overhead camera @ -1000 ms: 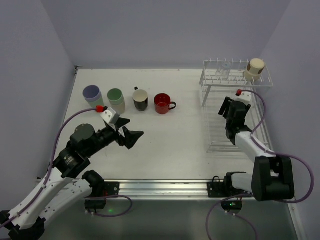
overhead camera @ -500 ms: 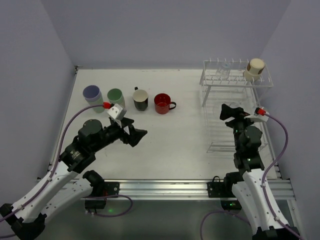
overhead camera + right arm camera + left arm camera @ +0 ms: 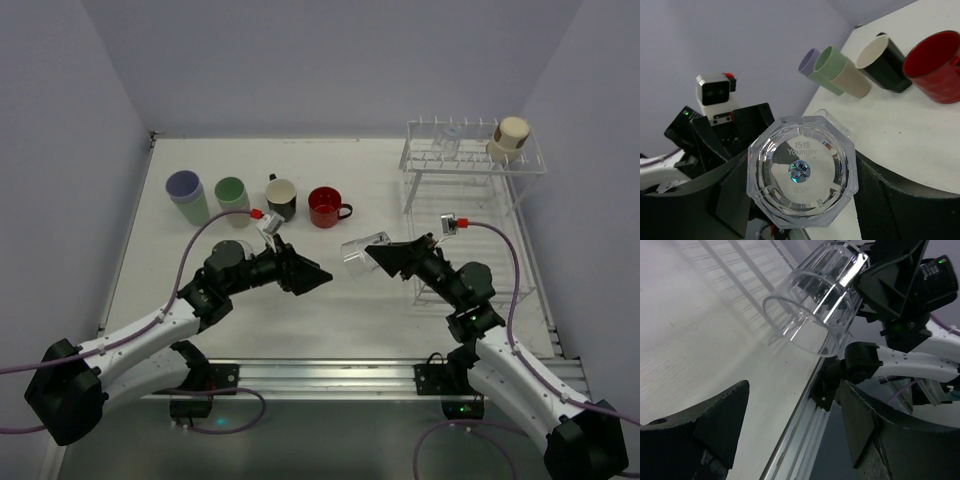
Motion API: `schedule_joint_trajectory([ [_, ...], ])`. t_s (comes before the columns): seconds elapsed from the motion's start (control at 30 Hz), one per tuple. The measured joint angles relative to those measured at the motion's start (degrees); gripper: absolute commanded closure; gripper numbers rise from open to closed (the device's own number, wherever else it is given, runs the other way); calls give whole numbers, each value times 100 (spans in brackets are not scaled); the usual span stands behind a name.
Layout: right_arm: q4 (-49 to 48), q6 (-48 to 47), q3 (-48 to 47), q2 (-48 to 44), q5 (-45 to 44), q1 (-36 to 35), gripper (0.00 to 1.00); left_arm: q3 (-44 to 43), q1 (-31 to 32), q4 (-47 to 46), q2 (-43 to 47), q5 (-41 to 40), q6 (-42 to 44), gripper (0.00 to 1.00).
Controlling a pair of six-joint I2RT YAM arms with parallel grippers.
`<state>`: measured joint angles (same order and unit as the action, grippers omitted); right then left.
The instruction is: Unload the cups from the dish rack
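My right gripper (image 3: 382,256) is shut on a small clear glass (image 3: 356,257), held on its side above the middle of the table. In the right wrist view the glass's octagonal base (image 3: 802,172) faces the camera between the right gripper (image 3: 807,192) fingers. My left gripper (image 3: 312,278) is open, its tips just left of the glass's mouth, apart from it. In the left wrist view the glass (image 3: 815,300) hangs above the open left gripper (image 3: 792,425). The dish rack (image 3: 470,168) at the right carries a beige tumbler (image 3: 510,138) and a clear glass (image 3: 450,134).
Standing in a row at the back left are a lavender tumbler (image 3: 186,192), a pale green tumbler (image 3: 232,195), a black mug (image 3: 281,198) and a red mug (image 3: 325,207). The rack's lower tier (image 3: 480,290) lies beside my right arm.
My right gripper has swung left from the dish rack to mid-table, holding the clear glass. My left gripper has reached right toward it, and its jaws have narrowed a little.
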<state>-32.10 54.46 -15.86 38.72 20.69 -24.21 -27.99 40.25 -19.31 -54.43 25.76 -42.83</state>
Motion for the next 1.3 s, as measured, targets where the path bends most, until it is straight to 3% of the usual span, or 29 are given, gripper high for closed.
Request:
schedule_joint_trajectory([
  [0.1,-463,214,133,48,254,-57,63,105,223,-695,-146,13,-420,27],
  [0.47,-1731,739,407,625,457,-511,63,111,750,-2273,-850,-118,-1117,53],
  [0.7,-2159,855,483,802,173,-625,62,-13,791,-2673,-1104,-184,-1276,93],
  [0.73,-2260,866,487,824,122,-640,60,-42,791,-2688,-1097,-201,-1290,100],
  [0.77,-2356,881,492,863,74,-664,55,-66,791,-2693,-1071,-225,-1320,100],
  [0.8,-2463,898,492,914,31,-691,36,-83,791,-2664,-1019,-262,-1320,100],
  [0.93,-2564,890,476,1113,-13,-824,1,-378,909,-1576,-603,-660,-951,100],
  [1.3,-1412,433,411,1086,234,-981,1,-1182,837,2793,1178,-3536,739,100],
])
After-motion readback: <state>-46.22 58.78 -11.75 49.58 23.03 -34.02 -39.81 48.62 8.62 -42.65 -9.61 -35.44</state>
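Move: About 12 cm to the left hand's right, some 4 cm farther out and 5 cm higher, hangs the clear cup, mouth towards that hand and base in the right gripper. From the right hand, the open left fingers are roughly 16 cm left, 3 cm back and 5 cm lower. The red mug stands about 18 cm ahead of the left hand, 3 cm right and 17 cm below; the dark mug is some 21 cm ahead, 9 cm left, similarly low. Reaching right and up about 5 cm each way and a little back, the left hand closes on the cup's rim while the right eases back and left some 3 cm, still gripping the base. The right fingers then open and sink; the left draws the cup about 10 cm left and slightly forward, towards the mugs, turning some 30 degrees counter-clockwise. ##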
